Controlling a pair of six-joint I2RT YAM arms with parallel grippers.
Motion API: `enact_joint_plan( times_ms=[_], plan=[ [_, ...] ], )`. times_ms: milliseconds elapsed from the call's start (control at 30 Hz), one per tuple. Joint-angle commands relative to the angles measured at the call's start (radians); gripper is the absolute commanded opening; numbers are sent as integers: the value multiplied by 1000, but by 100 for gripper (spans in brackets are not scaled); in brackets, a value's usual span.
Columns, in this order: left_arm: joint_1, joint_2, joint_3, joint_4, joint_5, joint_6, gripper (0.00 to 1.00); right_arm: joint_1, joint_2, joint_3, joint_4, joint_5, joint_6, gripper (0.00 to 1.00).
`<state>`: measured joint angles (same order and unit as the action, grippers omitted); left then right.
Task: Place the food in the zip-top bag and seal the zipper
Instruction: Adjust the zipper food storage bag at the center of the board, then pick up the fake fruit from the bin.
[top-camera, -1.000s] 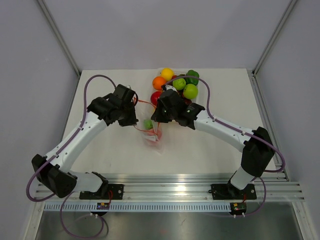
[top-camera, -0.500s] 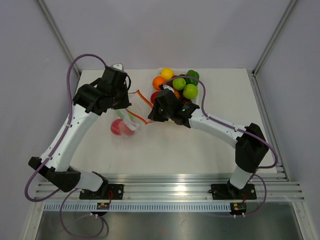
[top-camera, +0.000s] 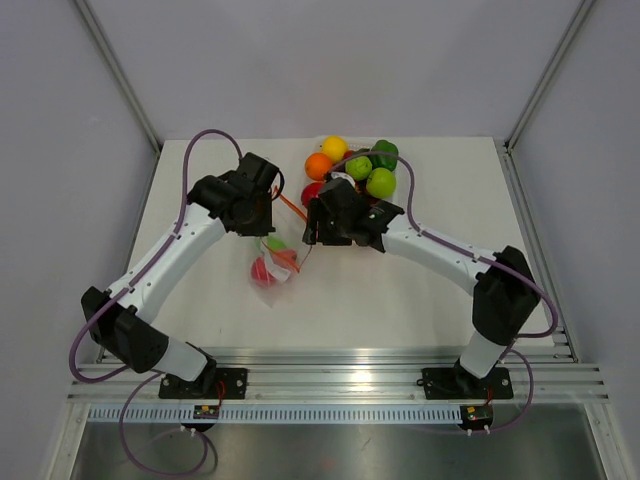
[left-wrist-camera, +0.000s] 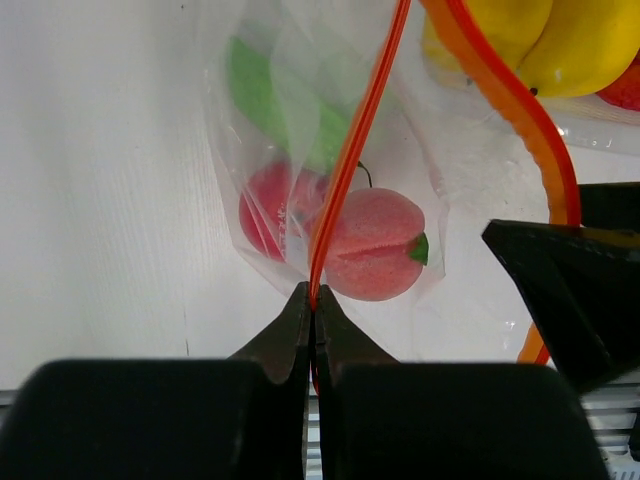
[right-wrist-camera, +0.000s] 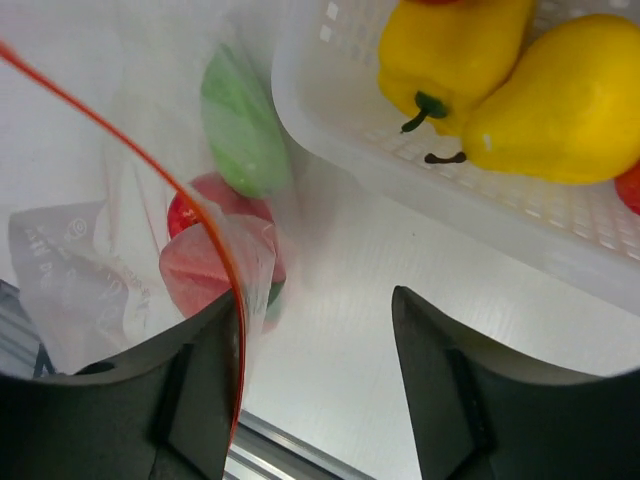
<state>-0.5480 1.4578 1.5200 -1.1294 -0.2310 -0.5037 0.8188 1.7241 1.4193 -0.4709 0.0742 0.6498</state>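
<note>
The zip-top bag (top-camera: 272, 270) hangs clear and crinkly between the two arms, above the table. Inside it lie a pink peach (left-wrist-camera: 372, 245), a red piece (left-wrist-camera: 266, 205) and a green piece (left-wrist-camera: 280, 105) of food. My left gripper (left-wrist-camera: 314, 292) is shut on the orange-red zipper (left-wrist-camera: 350, 160), pinching the strip at one spot; it sits at the bag's upper left (top-camera: 266, 226). My right gripper (right-wrist-camera: 316, 295) is open beside the bag's right edge (top-camera: 308, 232). The zipper (right-wrist-camera: 150, 165) runs along the inner face of its left finger (right-wrist-camera: 205, 380), not clamped.
A white tray (right-wrist-camera: 420, 190) stands just behind the right gripper, holding a yellow pepper (right-wrist-camera: 450, 45) and a yellow pear (right-wrist-camera: 565, 105). From above, the tray (top-camera: 318, 140) also shows orange, green and red fruits (top-camera: 380, 182). Bare table lies in front of the bag.
The right gripper has opened and let go of the zipper edge. The left arm swung left, then back towards the centre, carrying the bag and its food along.
</note>
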Motion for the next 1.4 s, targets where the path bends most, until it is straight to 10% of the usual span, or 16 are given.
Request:
enact_joint_plan(
  times_ms=[0,500,1367],
  plan=[
    [3,-4,45,56,18,25,0,-6,-149,26,-35,91,-79,67],
    [3,22,66,54,21,34,0,-242,37,128,123,-95,143,99],
    [5,30,63,53,38,59,0,-247,351,230,299,-109,461,99]
  ],
)
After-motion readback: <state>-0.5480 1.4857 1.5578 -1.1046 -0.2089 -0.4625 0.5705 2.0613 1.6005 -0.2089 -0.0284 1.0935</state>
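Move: The red fruit in the white basket lies about 16 cm ahead of the right hand, 1 cm to its left and 5 cm lower. Beyond that fruit by some 10 cm is the orange; the spiky orange fruit sits about 7 cm to its right and 1 cm farther out, and a yellow pepper about 7 cm nearer. From the left hand, which pinches the bag's rim, the red fruit is roughly 14 cm ahead and 13 cm to the right, lower by 8 cm. The bag's red rim is left by the right finger it lay against as the right hand rises nearly 10 cm, swinging right and forward; it then comes back left and sinks about 13 cm over the red fruit, some 15 cm farther forward than it began. It turns clockwise and opens fully, its fingertips astride the fruit. The left hand keeps pinching the rim, easing slightly forward and right. ##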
